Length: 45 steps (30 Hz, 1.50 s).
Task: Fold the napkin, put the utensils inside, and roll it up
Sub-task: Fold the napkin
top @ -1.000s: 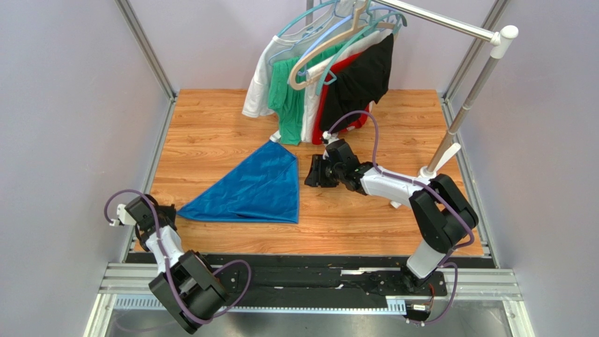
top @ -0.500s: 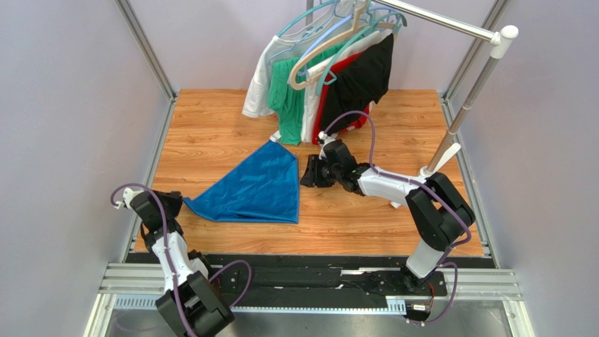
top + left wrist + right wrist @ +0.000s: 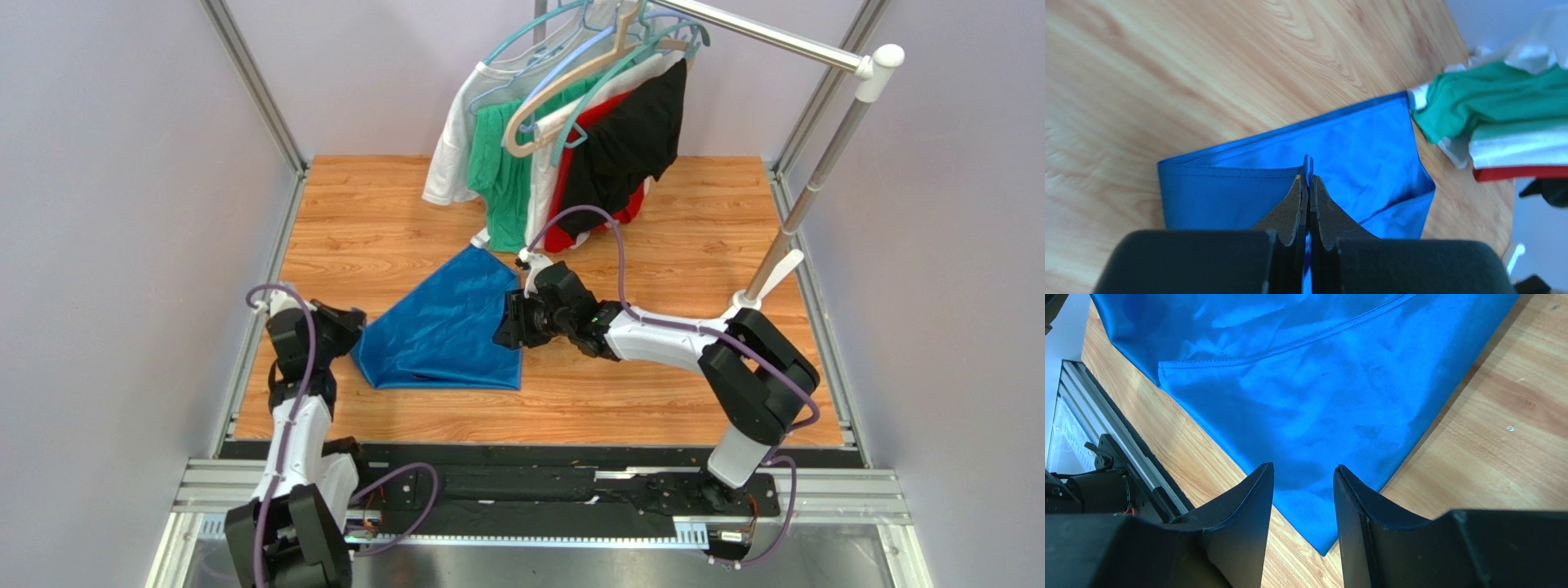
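The napkin (image 3: 448, 328) is a shiny royal-blue cloth lying folded on the wooden table, its left part doubled over. My left gripper (image 3: 346, 331) is shut on the napkin's left corner; in the left wrist view a tab of blue cloth (image 3: 1309, 166) sticks up between the closed pads (image 3: 1298, 202). My right gripper (image 3: 508, 328) hovers open over the napkin's right edge. In the right wrist view the napkin (image 3: 1309, 373) fills the top, and its pointed corner (image 3: 1324, 545) lies between the spread fingers (image 3: 1257, 496). No utensils are in view.
Green, white, red and black garments (image 3: 564, 147) hang on a rack at the back, their hems near the napkin's far corner. The rack's pole (image 3: 803, 202) stands at the right. A metal rail (image 3: 552, 490) runs along the near table edge.
My left gripper has carried the napkin's left corner rightward and further onto the table, shortening the cloth. My right gripper has moved left from bare wood onto the napkin's right edge.
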Each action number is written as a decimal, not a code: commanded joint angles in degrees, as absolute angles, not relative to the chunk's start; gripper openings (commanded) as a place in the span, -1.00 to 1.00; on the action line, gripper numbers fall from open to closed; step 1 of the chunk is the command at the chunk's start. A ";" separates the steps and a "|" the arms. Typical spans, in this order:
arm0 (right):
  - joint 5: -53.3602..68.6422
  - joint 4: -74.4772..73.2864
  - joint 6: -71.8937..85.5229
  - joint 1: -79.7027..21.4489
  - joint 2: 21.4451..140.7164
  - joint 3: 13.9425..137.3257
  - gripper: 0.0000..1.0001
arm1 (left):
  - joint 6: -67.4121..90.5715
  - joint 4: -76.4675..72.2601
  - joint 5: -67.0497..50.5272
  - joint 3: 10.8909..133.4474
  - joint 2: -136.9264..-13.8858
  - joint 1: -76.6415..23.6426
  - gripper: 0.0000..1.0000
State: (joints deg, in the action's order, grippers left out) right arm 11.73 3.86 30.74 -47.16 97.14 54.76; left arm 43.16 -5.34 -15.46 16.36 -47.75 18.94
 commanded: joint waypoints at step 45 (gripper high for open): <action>-8.26 1.85 36.39 -45.53 88.68 43.51 -0.12 | 15.30 -12.22 -16.70 30.76 -69.34 -33.74 -1.00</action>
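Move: The left hand already pinches the napkin's left corner. The napkin's near right corner, towards which it is carried, lies about 31 cm to the right, 11 cm back and 10 cm below; the napkin's far corner is some 21 cm to the right and 20 cm ahead, and the open right gripper waits about 29 cm to the right, straight across. From the right hand, that near right corner is roughly 9 cm back, 3 cm to the right and 8 cm below. In an arc to the right of about 25 cm, the left hand carries the pinched corner over the napkin, rising some 7 cm at first, then sinking as much while easing back towards the near right corner; it swings clockwise about 60 degrees and keeps its grip. The right hand, fingers still half open, makes way, moving off the napkin's right edge about 8 cm to the right and sinking 3 to 4 cm. ##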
